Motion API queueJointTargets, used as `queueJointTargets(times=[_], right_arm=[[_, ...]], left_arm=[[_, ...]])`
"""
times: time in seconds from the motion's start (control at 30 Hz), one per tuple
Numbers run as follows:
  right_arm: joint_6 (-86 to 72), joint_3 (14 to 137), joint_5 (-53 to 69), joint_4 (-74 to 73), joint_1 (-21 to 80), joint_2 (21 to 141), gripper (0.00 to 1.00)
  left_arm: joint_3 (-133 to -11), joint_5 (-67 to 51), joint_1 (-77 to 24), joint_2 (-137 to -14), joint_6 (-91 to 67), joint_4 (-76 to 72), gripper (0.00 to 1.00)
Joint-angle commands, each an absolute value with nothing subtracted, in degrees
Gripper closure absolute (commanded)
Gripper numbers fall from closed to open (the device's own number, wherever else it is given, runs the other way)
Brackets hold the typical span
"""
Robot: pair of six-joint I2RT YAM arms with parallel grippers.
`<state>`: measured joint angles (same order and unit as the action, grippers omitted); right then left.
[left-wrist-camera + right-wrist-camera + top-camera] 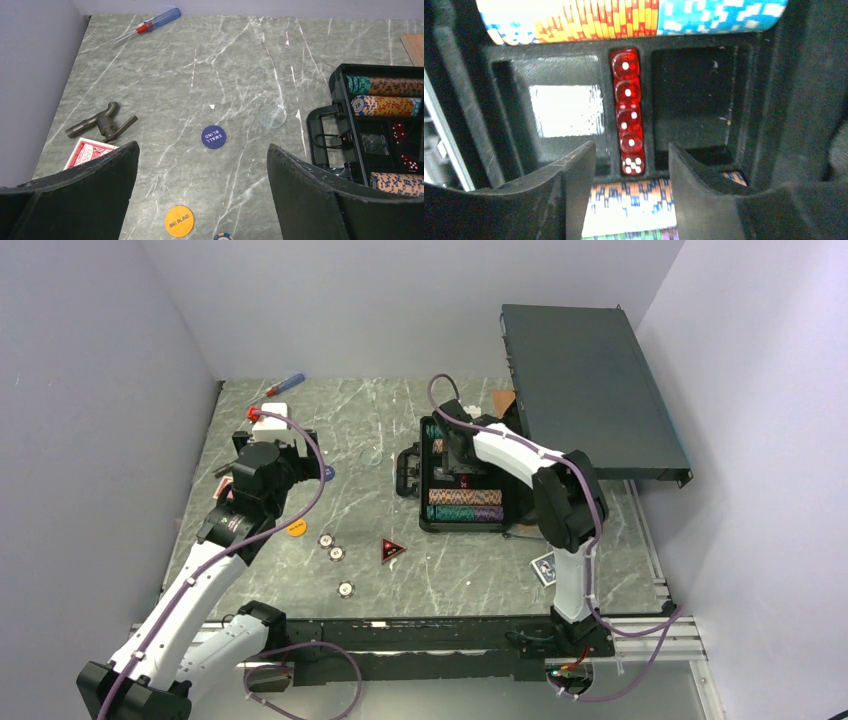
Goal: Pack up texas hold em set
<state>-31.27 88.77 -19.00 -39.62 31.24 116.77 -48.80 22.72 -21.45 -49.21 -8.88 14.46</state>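
Note:
The texas hold em set's dark case (428, 502) lies open at mid-table with rows of striped chips (464, 497) in it. My right gripper (462, 455) is down inside the case. In the right wrist view it (631, 147) stands open, holding nothing, over the slot with several red dice (628, 110). My left gripper (202, 147) hangs wide open above the table at the left (280, 445). Under it are the blue small-blind button (213, 136) and orange big-blind button (179, 220). A red card deck (89, 152) lies by its left finger.
Loose chips (337, 553) lie near the front, with a dark red triangular piece (391, 550) and a blue deck (545, 567). A screwdriver (285, 386), a metal fitting (102, 122) and a clear disc (272, 115) lie at left. A large rack box (590, 390) overhangs back right.

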Motion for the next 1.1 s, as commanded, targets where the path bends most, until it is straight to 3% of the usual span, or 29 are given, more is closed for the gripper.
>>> queueJointTargets(times=[0.0, 0.27, 0.67, 0.87, 1.07], right_arm=[[-28.95, 87.26, -18.19, -41.66, 32.02, 105.03, 0.39], [-21.29, 68.76, -14.84, -40.59, 46.73, 82.16, 0.14], [-53.44, 37.72, -16.95, -41.96, 47.65, 47.38, 0.08], [-83.35, 37.79, -28.58, -68.69, 47.07, 46.85, 0.0], [-86.8, 31.62, -26.83, -66.09, 35.82, 44.91, 0.0]], left_arm=[[-51.17, 21.97, -21.44, -48.19, -9.75, 13.1, 0.01], [-51.06, 19.72, -21.53, -47.35, -10.38, 13.03, 0.01], [-52.38, 15.69, -21.88, -46.05, -13.27, 15.38, 0.01], [-52.5, 14.75, -22.12, -44.96, -13.71, 15.54, 0.01], [-52.49, 13.69, -22.23, -43.72, -14.17, 15.46, 0.01]])
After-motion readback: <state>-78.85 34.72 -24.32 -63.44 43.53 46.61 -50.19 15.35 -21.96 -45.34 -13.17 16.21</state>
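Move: The blue card deck lies about 20 cm back and 21 cm to the right of the right hand, some 3 cm lower. The nearest die of the row sits right between its fingers, the orange chip row about 4 cm back from it. The metal rod lies some 7 cm farther out than the deck and 5 cm to the deck's left. From the left hand, the deck is roughly 11 cm back, 56 cm right and 25 cm below. The right hand opens, lifts clear, swings back about 27 cm and right towards the deck, turning clockwise. ##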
